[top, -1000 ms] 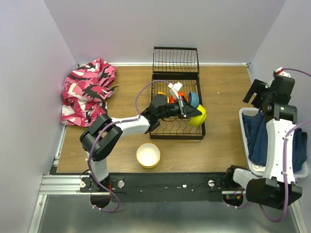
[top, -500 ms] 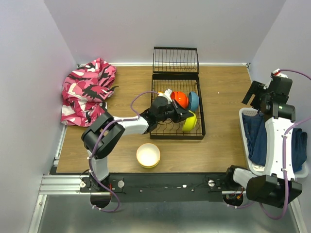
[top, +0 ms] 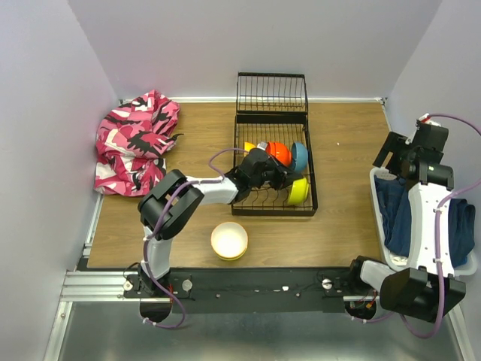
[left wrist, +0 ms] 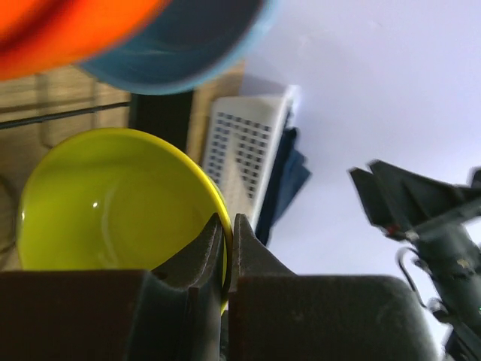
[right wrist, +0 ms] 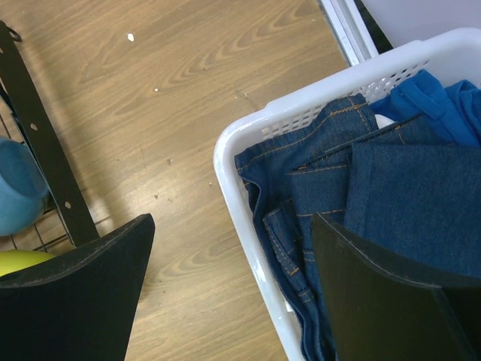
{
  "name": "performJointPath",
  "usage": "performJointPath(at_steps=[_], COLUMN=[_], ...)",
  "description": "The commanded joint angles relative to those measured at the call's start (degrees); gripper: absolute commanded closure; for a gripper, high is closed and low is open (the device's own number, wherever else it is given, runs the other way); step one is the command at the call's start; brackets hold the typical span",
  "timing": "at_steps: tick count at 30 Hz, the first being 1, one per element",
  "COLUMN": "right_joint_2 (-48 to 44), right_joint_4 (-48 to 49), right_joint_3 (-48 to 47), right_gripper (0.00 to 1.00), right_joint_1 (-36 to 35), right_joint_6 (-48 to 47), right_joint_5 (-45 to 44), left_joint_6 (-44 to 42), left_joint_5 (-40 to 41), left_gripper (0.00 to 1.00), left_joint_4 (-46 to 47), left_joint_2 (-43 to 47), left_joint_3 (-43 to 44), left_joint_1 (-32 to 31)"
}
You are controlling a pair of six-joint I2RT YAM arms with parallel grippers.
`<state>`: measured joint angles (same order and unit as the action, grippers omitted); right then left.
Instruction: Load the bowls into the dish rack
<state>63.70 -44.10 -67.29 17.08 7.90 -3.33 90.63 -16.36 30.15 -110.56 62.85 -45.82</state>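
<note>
The black wire dish rack (top: 248, 201) stands mid-table with its flap raised at the far end. A red bowl (top: 278, 153), a blue bowl (top: 300, 156) and an orange bowl (top: 249, 147) stand in it. My left gripper (top: 284, 183) is inside the rack, shut on the rim of the lime green bowl (top: 298, 191). In the left wrist view the jaws (left wrist: 228, 226) pinch that bowl's rim (left wrist: 113, 199), below the blue bowl (left wrist: 180, 37). A cream-white bowl (top: 229, 240) sits on the table near the front edge. My right gripper (right wrist: 233, 222) is open and empty.
A white basket (top: 378, 201) of blue denim stands at the right edge, under my right gripper; its rim shows in the right wrist view (right wrist: 248, 135). A pink camouflage cloth (top: 135, 143) lies at the back left. Walls close in on the table.
My left gripper has drawn back left and lowered the lime green bowl deeper into the rack's right side. The right arm has shifted only slightly.
</note>
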Motion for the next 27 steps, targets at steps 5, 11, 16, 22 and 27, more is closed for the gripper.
performJointPath(at_steps=[5,11,16,22,27], right_joint_2=[0.7,1.9,1.8,0.8,0.9], right_joint_4=[0.8,1.1,1.8,2.3,2.0], right_joint_3=[0.8,0.3,0.8,2.3,1.7], right_gripper=[0.08,0.08,0.08,0.08,0.08], right_joint_1=[0.6,0.6,0.6,0.6,0.6], right_joint_6=[-0.3,-0.1,0.5,1.4,1.8], right_joint_5=[0.0,0.9,1.7,2.5,2.8], left_joint_6=[6.0,3.8,1.1,-2.6,-6.9], left_joint_5=[1.9,0.9,0.2,-0.6,-1.0], left_gripper=[1.0,0.96,0.59,0.39,0.26], left_joint_4=[-9.8,-10.3,-12.0,-11.9,-13.5], left_joint_2=[-3.9,-2.2,0.3,2.7,4.3], left_joint_3=[1.5,2.0,1.3,1.3,3.1], left_joint_1=[-0.8,-0.8,-0.6,-0.6,-0.2])
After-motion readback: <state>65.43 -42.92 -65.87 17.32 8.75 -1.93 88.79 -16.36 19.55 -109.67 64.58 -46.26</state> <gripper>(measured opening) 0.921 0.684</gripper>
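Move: The left hand still grips the rim of the lime bowl, on edge just inside the dish rack's right rail; the bowl's middle is about 5 cm below the hand and 3 cm back. The blue bowl is roughly 7 cm ahead and the orange bowls some 8 cm ahead and 6 cm left, all about 4 cm lower than the hand. From the right hand, the lime bowl is about 27 cm left, 3 cm back and 13 cm lower. Ease the left gripper down about 1 cm among the rack wires, tipping it some 5 degrees further downward with the lime bowl's rim still pinched. Then open the fingers from nearly shut to about two thirds, sinking a further 1.5 cm or so and backing off slightly towards the base as they spread, with a small lift at the very end. ##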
